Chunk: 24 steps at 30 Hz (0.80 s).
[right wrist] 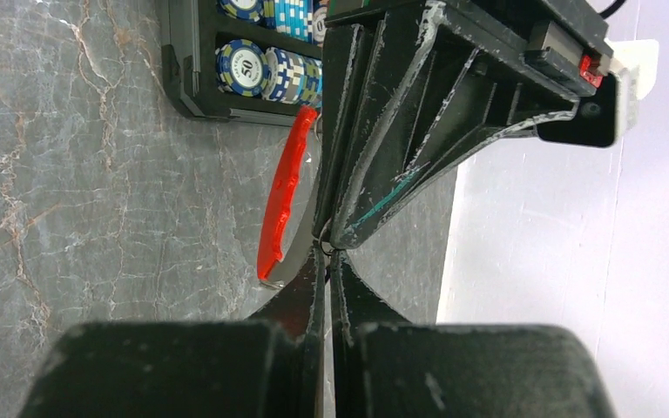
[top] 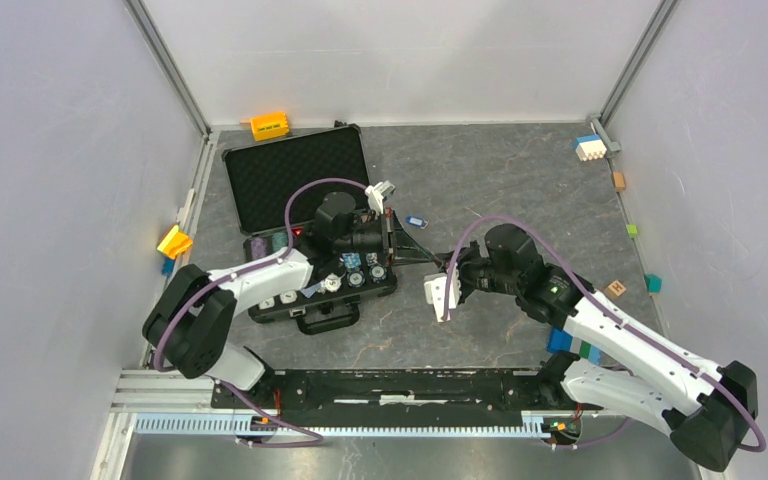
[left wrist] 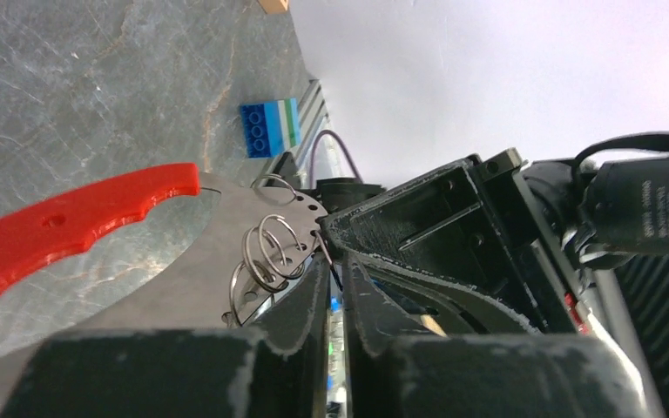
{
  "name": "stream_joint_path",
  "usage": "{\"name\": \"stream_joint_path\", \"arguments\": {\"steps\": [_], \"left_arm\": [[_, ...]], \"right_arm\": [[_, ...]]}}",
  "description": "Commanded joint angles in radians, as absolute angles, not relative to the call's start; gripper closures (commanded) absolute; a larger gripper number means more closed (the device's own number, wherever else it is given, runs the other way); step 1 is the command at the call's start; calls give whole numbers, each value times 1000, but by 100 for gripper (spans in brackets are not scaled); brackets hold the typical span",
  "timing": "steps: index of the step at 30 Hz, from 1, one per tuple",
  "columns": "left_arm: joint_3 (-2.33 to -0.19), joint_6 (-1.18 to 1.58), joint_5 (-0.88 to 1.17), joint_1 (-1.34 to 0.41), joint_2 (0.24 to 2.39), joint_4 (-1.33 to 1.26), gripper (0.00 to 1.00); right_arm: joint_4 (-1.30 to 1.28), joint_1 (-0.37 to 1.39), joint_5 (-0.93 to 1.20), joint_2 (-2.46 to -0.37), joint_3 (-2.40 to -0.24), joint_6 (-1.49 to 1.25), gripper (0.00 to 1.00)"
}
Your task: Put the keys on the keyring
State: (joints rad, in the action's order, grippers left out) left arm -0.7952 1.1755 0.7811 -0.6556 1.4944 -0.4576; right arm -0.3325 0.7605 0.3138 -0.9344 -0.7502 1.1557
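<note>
The keyring hangs in the air between my two grippers: a bright red flat strip (left wrist: 70,226) on a grey plate, with silvery wire rings (left wrist: 274,248) beside my fingers. My left gripper (left wrist: 335,261) is shut on a thin wire of the keyring at its tips. Facing it tip to tip, my right gripper (right wrist: 327,252) is shut on a small wire loop of the same keyring, with the red strip (right wrist: 283,200) hanging just left of it. From above, both grippers (top: 435,262) meet mid-table. One key with a blue head (top: 416,221) lies flat on the table behind them.
An open black case (top: 300,175) with poker chips (right wrist: 253,65) sits under the left arm. A blue-and-green block (left wrist: 270,128) lies near the right arm's base. Small blocks line the edges: orange (top: 269,125), white-blue (top: 589,147), yellow (top: 174,241).
</note>
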Motion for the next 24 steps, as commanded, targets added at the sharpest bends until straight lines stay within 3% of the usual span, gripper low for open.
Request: {"name": "stream_joint_path", "arguments": {"steps": [1, 6, 10, 19, 24], "left_arm": [[-851, 991, 850, -666, 1431, -401, 83], [-859, 882, 866, -666, 1408, -380, 64], [-859, 794, 865, -666, 1381, -341, 56], [-876, 461, 799, -657, 1315, -124, 52], [-857, 260, 643, -630, 1254, -7, 43]], "right_arm": [[-337, 754, 257, -933, -790, 1177, 100], [-320, 755, 262, -917, -773, 1171, 100], [-304, 755, 271, -891, -751, 1157, 100], [-296, 737, 269, -881, -708, 1087, 100], [-228, 718, 252, -892, -592, 977, 62]]}}
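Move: The red-handled keyring plate hangs in the air at the two hands' fingertips. Its middle is about 3 cm back, 2 cm right and 6 cm below the left hand, and some 3 cm back, 1 cm right and 5 cm below the right hand. From the left hand, the blue tag lies on the table roughly 8 cm ahead and 4 cm left, and the chip case about 23 cm left and 1 cm back, both well below. Left hand opens, rolls 30 degrees and leaves the plate leftward, about 3 cm; right hand sinks rightward, opening. ##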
